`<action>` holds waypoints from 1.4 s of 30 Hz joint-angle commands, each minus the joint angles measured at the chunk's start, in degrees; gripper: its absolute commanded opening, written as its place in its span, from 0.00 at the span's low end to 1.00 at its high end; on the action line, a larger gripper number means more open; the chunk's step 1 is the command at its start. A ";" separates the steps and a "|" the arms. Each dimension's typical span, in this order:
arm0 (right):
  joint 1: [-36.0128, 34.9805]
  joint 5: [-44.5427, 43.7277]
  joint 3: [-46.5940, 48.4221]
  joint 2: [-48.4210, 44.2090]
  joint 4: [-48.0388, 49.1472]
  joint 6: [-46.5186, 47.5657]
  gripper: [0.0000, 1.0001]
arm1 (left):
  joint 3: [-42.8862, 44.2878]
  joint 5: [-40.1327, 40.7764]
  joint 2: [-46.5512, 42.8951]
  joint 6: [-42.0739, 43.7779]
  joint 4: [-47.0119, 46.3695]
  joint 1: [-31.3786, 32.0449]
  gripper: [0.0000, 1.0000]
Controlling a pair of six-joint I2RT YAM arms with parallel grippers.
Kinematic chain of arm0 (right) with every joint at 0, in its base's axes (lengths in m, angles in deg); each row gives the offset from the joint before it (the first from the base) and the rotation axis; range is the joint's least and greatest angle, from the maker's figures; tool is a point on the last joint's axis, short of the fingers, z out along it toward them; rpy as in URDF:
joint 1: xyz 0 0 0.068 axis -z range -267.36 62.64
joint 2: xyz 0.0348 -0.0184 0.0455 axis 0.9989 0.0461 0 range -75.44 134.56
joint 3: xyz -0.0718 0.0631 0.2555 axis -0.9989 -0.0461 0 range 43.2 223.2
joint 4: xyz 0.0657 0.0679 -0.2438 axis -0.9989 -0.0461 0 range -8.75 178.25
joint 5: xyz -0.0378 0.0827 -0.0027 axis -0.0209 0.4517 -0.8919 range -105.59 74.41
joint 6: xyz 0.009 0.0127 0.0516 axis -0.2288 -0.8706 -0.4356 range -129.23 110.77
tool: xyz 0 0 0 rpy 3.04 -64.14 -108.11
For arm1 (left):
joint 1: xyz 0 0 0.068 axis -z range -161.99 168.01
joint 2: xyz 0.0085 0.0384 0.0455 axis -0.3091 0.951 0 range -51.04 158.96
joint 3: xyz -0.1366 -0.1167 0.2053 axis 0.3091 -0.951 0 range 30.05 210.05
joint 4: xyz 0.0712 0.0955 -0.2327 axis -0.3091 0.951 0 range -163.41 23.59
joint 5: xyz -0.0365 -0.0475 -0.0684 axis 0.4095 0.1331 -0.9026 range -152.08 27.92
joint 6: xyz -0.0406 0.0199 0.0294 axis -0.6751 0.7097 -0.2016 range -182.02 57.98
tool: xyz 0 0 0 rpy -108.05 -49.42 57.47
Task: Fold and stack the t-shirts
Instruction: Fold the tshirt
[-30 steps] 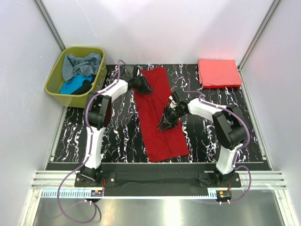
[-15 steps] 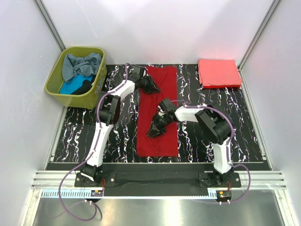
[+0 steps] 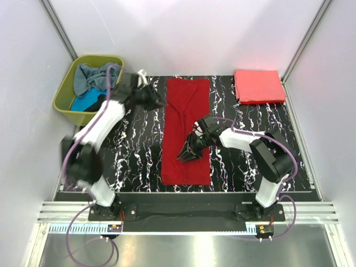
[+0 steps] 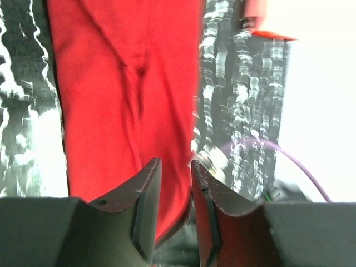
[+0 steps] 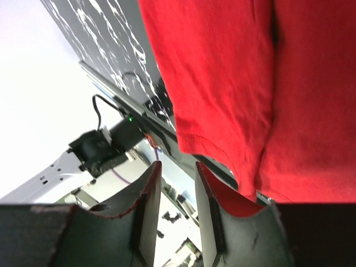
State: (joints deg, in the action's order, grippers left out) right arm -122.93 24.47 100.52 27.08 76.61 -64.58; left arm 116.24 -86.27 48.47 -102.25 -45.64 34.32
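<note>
A large dark red t-shirt [image 3: 186,105] lies as a long narrow strip down the middle of the table, also in the left wrist view [image 4: 111,83] and the right wrist view [image 5: 233,67]. My left gripper [image 3: 160,104] hovers just left of the strip's far part, jaws slightly open and empty [image 4: 175,162]. My right gripper [image 3: 184,156] hangs over the strip's near half, slightly open with nothing between its fingers [image 5: 178,166]; the shirt's hem lies just beside it. A folded coral-pink t-shirt [image 3: 258,86] sits at the back right.
An olive-green basket [image 3: 83,117] at the back left holds grey-blue [image 3: 94,75], turquoise [image 3: 83,103] and black [image 3: 101,101] shirts. White walls close in both sides. A metal rail runs along the near table edge [image 3: 183,196].
The red shirt was swung from slanting to straight. My left gripper has let go and swung left off the shirt's far end. My right gripper has released and stays over the near half.
</note>
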 commanded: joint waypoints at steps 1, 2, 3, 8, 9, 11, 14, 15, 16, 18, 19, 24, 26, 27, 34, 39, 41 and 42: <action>-0.81 3.63 -1.51 -2.49 -0.31 3.32 0.36 | -15.05 -2.00 -13.34 2.70 2.64 1.00 0.32; -1.95 3.72 -1.34 -2.67 -0.49 3.76 0.34 | -18.66 -1.75 -16.33 2.70 2.64 1.00 0.31; -2.57 3.72 -1.07 -2.59 -0.40 3.76 0.33 | -25.04 -1.40 -21.67 2.70 2.73 1.00 0.31; -9.68 1.09 1.38 0.40 -0.31 2.80 0.18 | -34.77 -1.04 -33.30 4.98 6.06 -0.32 0.30; -10.74 0.38 1.65 0.83 -0.31 2.36 0.15 | -35.91 -1.04 -34.54 5.42 6.85 -0.41 0.30; -13.73 -2.08 1.57 1.80 0.03 1.65 0.12 | -36.97 -1.13 -37.35 6.12 8.70 -0.50 0.30; -15.58 -4.19 0.69 2.25 0.47 0.95 0.09 | -37.76 -1.30 -39.12 5.95 9.93 -0.58 0.30; -15.67 -4.54 0.60 2.42 1.00 0.77 0.08 | -38.46 -1.48 -39.38 5.69 10.02 -0.58 0.30; -15.93 -4.81 0.51 2.68 1.27 0.60 0.06 | -38.82 -1.48 -39.65 5.08 9.94 -0.58 0.30; -16.11 -5.07 0.77 3.12 1.53 0.68 0.06 | -39.34 -1.30 -40.00 5.07 9.76 -0.50 0.30; -16.11 -4.72 1.38 3.99 1.71 0.77 0.06 | -39.35 -0.96 -40.09 5.42 9.85 -0.58 0.30; -16.72 -4.11 3.58 6.55 2.23 0.69 0.05 | -39.52 -0.78 -40.09 5.51 9.85 -0.58 0.30; -16.81 -3.84 4.99 7.78 2.50 0.51 0.05 | -39.70 -1.21 -40.09 5.51 9.85 -0.58 0.30; -16.90 -3.41 5.34 8.22 2.85 0.42 0.05 | -39.70 -1.13 -40.00 5.68 9.93 -0.50 0.30; -17.78 -3.67 6.41 11.38 4.43 -0.54 0.05 | -41.10 -1.13 -40.26 5.95 9.94 -0.58 0.30; -17.69 -3.84 3.86 11.91 4.78 -1.07 0.05 | -42.24 -1.21 -40.18 6.13 9.94 -0.58 0.30; -17.69 -4.28 2.01 10.69 4.78 -1.25 0.05 | -42.86 -2.00 -39.31 6.21 9.76 -0.50 0.30; -17.69 -4.46 1.40 10.16 4.78 -1.25 0.05 | -43.12 -2.53 -38.52 6.39 9.59 -0.50 0.30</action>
State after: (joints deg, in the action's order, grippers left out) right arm -140.13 21.14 103.82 38.49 80.63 -65.31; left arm 73.88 -87.16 9.12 -96.93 -35.39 33.91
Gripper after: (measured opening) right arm 0.050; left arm 0.300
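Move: The t-shirt's near-left corner lies about 10 cm back and 9 cm left of the right hand, some 7 cm below. At that same level, the shirt's near-right corner is roughly 11 cm back and 11 cm to the right, and the table's front edge is 14 cm straight back. From the high left hand, the near-left corner is about 30 cm back, practically in line sideways, and 20 cm down. Draw the right gripper back about 9 cm and leftward over the shirt towards its near-left corner, turning some 15 degrees counter-clockwise while shutting the fingers; then lower the closed tips to the cloth at the near hem, just right of that corner. Meanwhile pull the left gripper quickly back about 20 cm, a little left and lower, keeping it partly open and clear of the shirt. ##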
